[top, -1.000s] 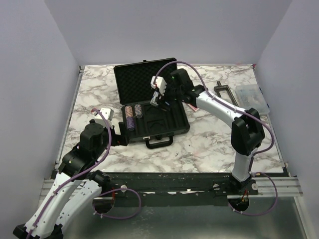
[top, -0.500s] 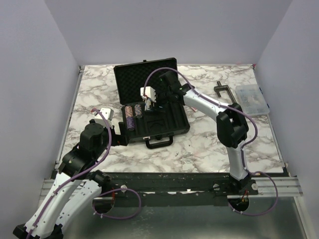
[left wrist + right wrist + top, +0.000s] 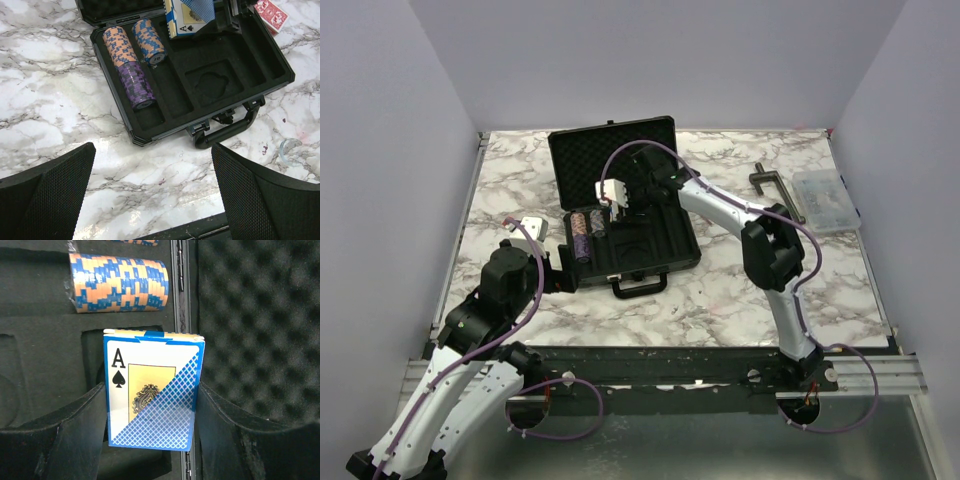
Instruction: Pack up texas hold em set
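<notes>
The black case point(image 3: 665, 255) lies open on the marble table, its foam lid point(image 3: 605, 155) standing up at the back. Chip stacks fill its left slots: an orange-blue one point(image 3: 119, 44), a purple one point(image 3: 137, 86) and a blue-orange one point(image 3: 150, 40). My right gripper point(image 3: 151, 387) is shut on a blue card deck point(image 3: 150, 405), held upright over a tray recess beside the chips point(image 3: 120, 282), close to the lid hinge. A red deck point(image 3: 271, 12) lies on the table by the case's right rear. My left gripper point(image 3: 152, 197) hangs open over bare table in front of the case.
A clear plastic compartment box point(image 3: 825, 198) and a dark T-shaped tool point(image 3: 775, 188) sit at the table's right rear. The case handle point(image 3: 227, 131) points toward the arms. White walls close in the table on three sides.
My right arm has moved a little left and down over the case with the blue deck, beside the chip stacks. The left arm has not moved.
</notes>
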Motion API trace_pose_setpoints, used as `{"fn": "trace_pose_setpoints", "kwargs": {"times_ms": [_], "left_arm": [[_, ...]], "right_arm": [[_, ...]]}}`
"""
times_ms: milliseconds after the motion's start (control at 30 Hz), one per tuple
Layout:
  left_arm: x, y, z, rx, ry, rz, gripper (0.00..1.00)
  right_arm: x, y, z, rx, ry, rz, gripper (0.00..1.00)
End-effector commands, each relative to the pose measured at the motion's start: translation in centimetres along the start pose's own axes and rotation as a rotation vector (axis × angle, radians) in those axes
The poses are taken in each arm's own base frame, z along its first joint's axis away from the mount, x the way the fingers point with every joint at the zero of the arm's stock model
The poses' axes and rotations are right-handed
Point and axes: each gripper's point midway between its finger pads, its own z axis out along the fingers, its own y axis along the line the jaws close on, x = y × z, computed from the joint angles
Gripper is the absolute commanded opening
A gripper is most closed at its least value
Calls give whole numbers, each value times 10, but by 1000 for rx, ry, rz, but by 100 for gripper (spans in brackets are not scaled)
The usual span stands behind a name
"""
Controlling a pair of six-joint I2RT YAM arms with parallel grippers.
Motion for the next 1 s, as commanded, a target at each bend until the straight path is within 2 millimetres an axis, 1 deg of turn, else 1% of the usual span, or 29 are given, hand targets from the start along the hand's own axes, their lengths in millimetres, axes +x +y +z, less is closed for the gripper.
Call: {"fn": "trace_pose_setpoints", "kwargs": {"times_ms": [0,200,333,400,433,467,533,567,600,767,867,967], "left_arm": [[2,5,3,-22,-3,13,98],[2,5,3,-24,-5,14,98],[2,5,3,-24,-4,15,98],[2,5,2,-23,-6,15,98],[1,5,2,-23,-7,14,98],[1,5,2,-21,-7,15,98],[1,5,2,-24,-8,14,98],[1,5,2,-24,-9,14,98],[1,6,2,-24,-10,13,98],[1,6,2,-28,-11,14,98],[1,6,2,-28,-10,13,98],[1,6,2,-28,-11,13,98]], "right_arm": [[8,-5,8,-2,60,-46,32],[26,15,8,-58,144,-44,33],[30,26,1,-90,179,-41,41],[28,29,-4,-100,181,-31,50],[29,32,-5,-109,187,-24,58],[29,34,-7,-112,193,-20,64],[29,36,-8,-114,203,-22,74],[29,36,-9,-108,205,-26,94],[27,34,-10,-98,206,-31,100],[17,21,-19,-55,193,-39,100],[2,14,-30,-24,160,-33,100],[-17,11,-40,15,86,-8,100]]}}
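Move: The right hand holds the blue ace-of-spades deck above the case's far card recess, whose middle is about 3 cm below it and 1 cm back. The orange-and-blue chip stack lies about 6 cm left and 2 cm back, the all-orange chips some 10 cm left and 2 cm back, and the empty near recess about 9 cm back and 2 cm right. From the idle left hand the far recess is about 12 cm ahead, 12 cm right and 10 cm lower. The right hand eases the held deck down about 1 cm onto the far card recess beside the hinge, its left-pointing fingers tipping some 10 degrees, mostly steeper. Then its fingers spread from their grip on the deck's two sides to wide open and let go, and the hand backs off to the right and up, about 1.5 cm each way, clear of the deck. ##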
